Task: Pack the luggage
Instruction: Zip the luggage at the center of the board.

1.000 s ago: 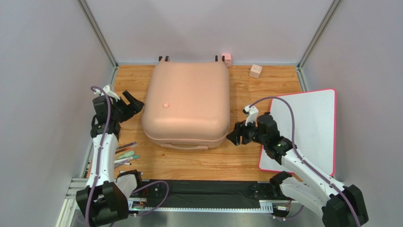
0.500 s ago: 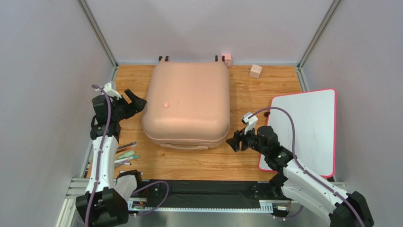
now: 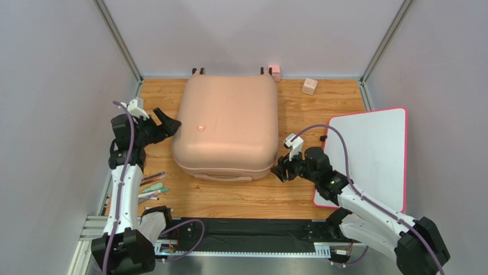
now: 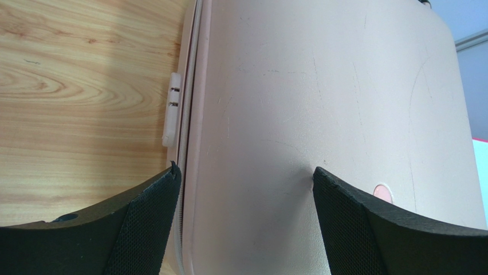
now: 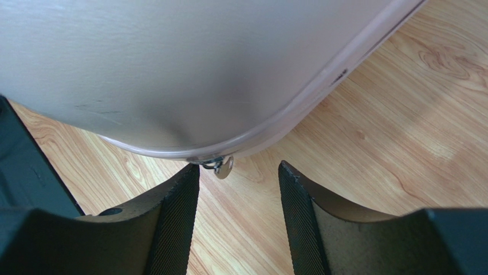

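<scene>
The luggage (image 3: 226, 126) lies flat and closed in the middle of the wooden table, a pale pink hard shell with a small round emblem (image 3: 200, 127). My left gripper (image 3: 166, 123) is open wide at its left side. In the left wrist view the left gripper (image 4: 245, 169) straddles the shell's left edge (image 4: 269, 114) and zipper seam. My right gripper (image 3: 279, 171) is at the front right corner of the luggage. In the right wrist view the right gripper (image 5: 238, 166) is open, and a small metal zipper pull (image 5: 224, 166) hangs from the shell's rim just at its mouth, near the left fingertip.
A flat white board with a pink rim (image 3: 372, 154) lies right of the luggage, under the right arm. Several pens (image 3: 153, 186) lie by the left arm. Two small cubes (image 3: 309, 86) (image 3: 275, 71) sit at the back. A black strip (image 3: 252, 229) runs along the near edge.
My right gripper has moved left and nearer to the luggage's front right corner, its jaws a little narrower. My left gripper has edged right, up to the shell's side.
</scene>
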Robot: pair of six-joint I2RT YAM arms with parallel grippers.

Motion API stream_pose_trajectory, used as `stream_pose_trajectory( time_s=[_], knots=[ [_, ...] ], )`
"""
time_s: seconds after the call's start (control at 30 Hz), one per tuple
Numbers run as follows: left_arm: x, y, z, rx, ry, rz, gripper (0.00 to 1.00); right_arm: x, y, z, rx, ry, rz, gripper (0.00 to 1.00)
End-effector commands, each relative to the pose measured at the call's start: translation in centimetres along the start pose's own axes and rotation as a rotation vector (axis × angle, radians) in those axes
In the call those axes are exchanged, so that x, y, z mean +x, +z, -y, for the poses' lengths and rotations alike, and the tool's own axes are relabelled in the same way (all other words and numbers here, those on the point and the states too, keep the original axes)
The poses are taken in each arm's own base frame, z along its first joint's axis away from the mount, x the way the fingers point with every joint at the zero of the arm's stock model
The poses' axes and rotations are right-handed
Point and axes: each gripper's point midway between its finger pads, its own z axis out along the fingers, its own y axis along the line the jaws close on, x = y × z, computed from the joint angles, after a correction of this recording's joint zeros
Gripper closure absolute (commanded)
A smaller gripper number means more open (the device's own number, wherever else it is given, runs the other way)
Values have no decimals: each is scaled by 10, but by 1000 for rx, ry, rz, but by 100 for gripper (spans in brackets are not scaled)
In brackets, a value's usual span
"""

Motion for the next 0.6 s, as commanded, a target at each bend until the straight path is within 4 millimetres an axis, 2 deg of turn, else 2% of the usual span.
stream_pose_trajectory(
  time_s=[0.0, 0.17, 0.57],
  knots=[
    [13, -4, 9, 37, 17, -66, 9, -27, 1, -7, -14, -66, 105, 47],
    [14, -3, 8, 38, 13, -73, 9, -35, -4, -7, 1, -88, 147, 59],
    [16, -2, 10, 52, 6, -89, 9, -28, 10, -2, 8, -106, 91, 68]
  ],
)
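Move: The zipper pull hangs from the seam at the suitcase's near right corner, some 2 cm left of the right hand, 1 cm ahead and 1 cm below it. The suitcase's middle is about 15 cm ahead and 17 cm left at about hand height; its carry handle lies some 17 cm left and 2 cm back, also about level. The whiteboard is about 31 cm right, 5 cm ahead and 10 cm lower. From the left hand the pull is some 35 cm right, 9 cm back and 13 cm down. The right hand makes a small correction at the suitcase's near right corner, easing about half a centimetre left and rising roughly 1 cm, then dipping about 1.5 cm to bring the zipper pull between its fingertips. Its fingers, still pointing forward-left and down, draw in from a bit over half open to about a third on either side of the pull, without visibly pinching it yet, while the left hand stays wide open at the suitcase's left edge. ##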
